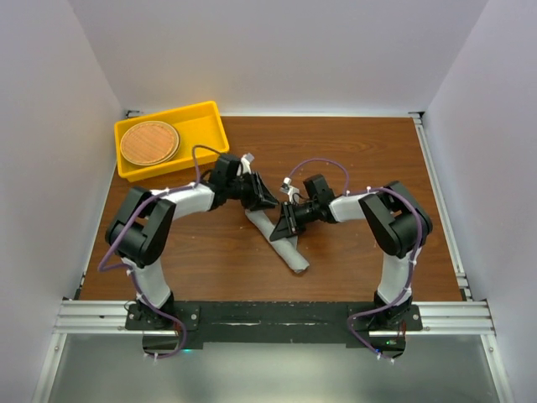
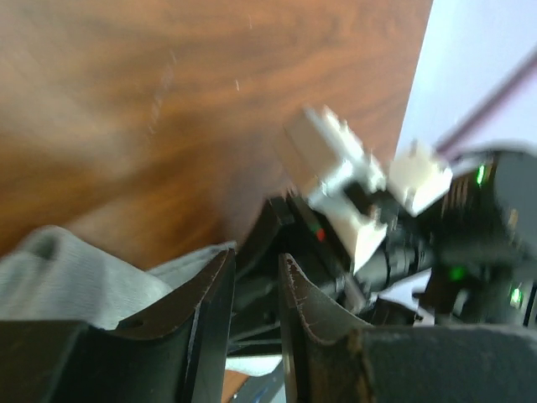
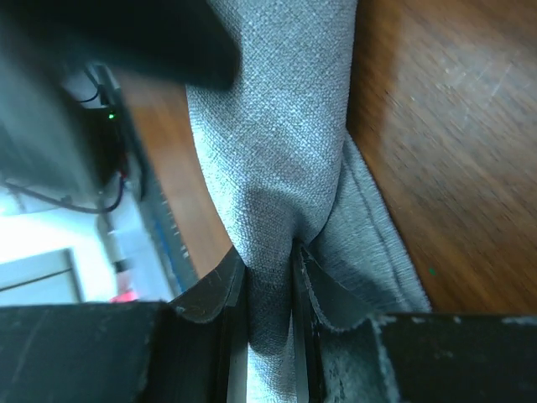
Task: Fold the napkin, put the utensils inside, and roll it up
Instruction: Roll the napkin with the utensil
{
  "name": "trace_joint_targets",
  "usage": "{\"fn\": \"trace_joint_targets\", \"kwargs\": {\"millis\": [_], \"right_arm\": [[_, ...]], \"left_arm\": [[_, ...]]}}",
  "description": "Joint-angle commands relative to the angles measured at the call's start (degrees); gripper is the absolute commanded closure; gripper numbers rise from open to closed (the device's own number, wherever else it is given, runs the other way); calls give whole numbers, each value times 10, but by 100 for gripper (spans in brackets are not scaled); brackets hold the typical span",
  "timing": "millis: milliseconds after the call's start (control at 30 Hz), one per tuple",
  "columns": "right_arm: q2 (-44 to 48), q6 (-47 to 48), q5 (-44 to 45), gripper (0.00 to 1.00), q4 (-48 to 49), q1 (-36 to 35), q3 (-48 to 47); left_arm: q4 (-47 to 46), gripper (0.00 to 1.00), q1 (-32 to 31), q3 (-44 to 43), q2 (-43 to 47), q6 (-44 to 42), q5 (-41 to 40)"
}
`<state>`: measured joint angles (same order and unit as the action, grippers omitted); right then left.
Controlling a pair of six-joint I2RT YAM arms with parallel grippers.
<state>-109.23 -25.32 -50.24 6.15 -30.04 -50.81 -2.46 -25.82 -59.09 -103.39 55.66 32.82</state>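
Observation:
The grey napkin (image 1: pixel 285 249) lies as a rolled bundle slanting across the middle of the wooden table (image 1: pixel 352 159). My right gripper (image 1: pixel 284 228) is shut on it; in the right wrist view the cloth (image 3: pixel 277 126) is pinched between the jaws of that gripper (image 3: pixel 268 256). My left gripper (image 1: pixel 267 200) hovers at the roll's upper end. In the left wrist view the left gripper (image 2: pixel 256 260) stands open with nothing between its fingers, and the napkin (image 2: pixel 67 269) lies just to its left. The utensils are hidden from view.
A yellow tray (image 1: pixel 201 117) holding a round brown woven disc (image 1: pixel 148 143) sits at the back left. White walls enclose the table on three sides. A metal rail (image 1: pixel 268 315) runs along the near edge. The right arm's wrist (image 2: pixel 470 235) is close in front of the left gripper.

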Motion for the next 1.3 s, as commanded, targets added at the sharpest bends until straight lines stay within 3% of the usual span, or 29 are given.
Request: {"fn": "trace_joint_targets", "kwargs": {"millis": [0,400,700,867,1133,1267], "right_arm": [[-26,-15,-58,90,2,22,19],[-20,17,58,86,-99,29,11],[63,80,187,53,-282,3,-59],[98,92,292,42,-357,-55,-104],[146,69,515,37,-429,-145,-122],[154,61,552,47,-418,-161,-91]], "left_arm": [[-102,68,-21,56,-13,43,25],[-239,69,-20,156,-34,42,20],[-239,70,-8,149,-76,16,17],[-215,71,-5,148,-82,0,20],[-157,71,-3,113,-95,-11,32],[-124,72,-3,97,-95,-16,37]]}}
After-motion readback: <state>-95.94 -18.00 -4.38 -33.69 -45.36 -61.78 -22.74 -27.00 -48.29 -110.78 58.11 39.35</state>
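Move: The rolled napkin lies slanting on the table, its middle about 9 cm back of the left hand, neither left nor right of it, and 7 cm below; the roll's far end is only some 3 cm back and 6 cm to that hand's left. The right hand already grips the roll near its middle, which is about 1 cm back of it, with the loose flap roughly 4 cm to its right and 1 cm back. The left hand comes back about 4 cm and down more than 5 cm onto the far part of the napkin roll, quickly at first and then easing lower, and stays there with its fingers hardly changing their gap. The right hand at first keeps its pinch and draws the roll a little over 1 cm to the right, then opens its fingers and comes free to the right, back and slightly up, tipping some 40 degrees so that they point steeply down over the roll. ##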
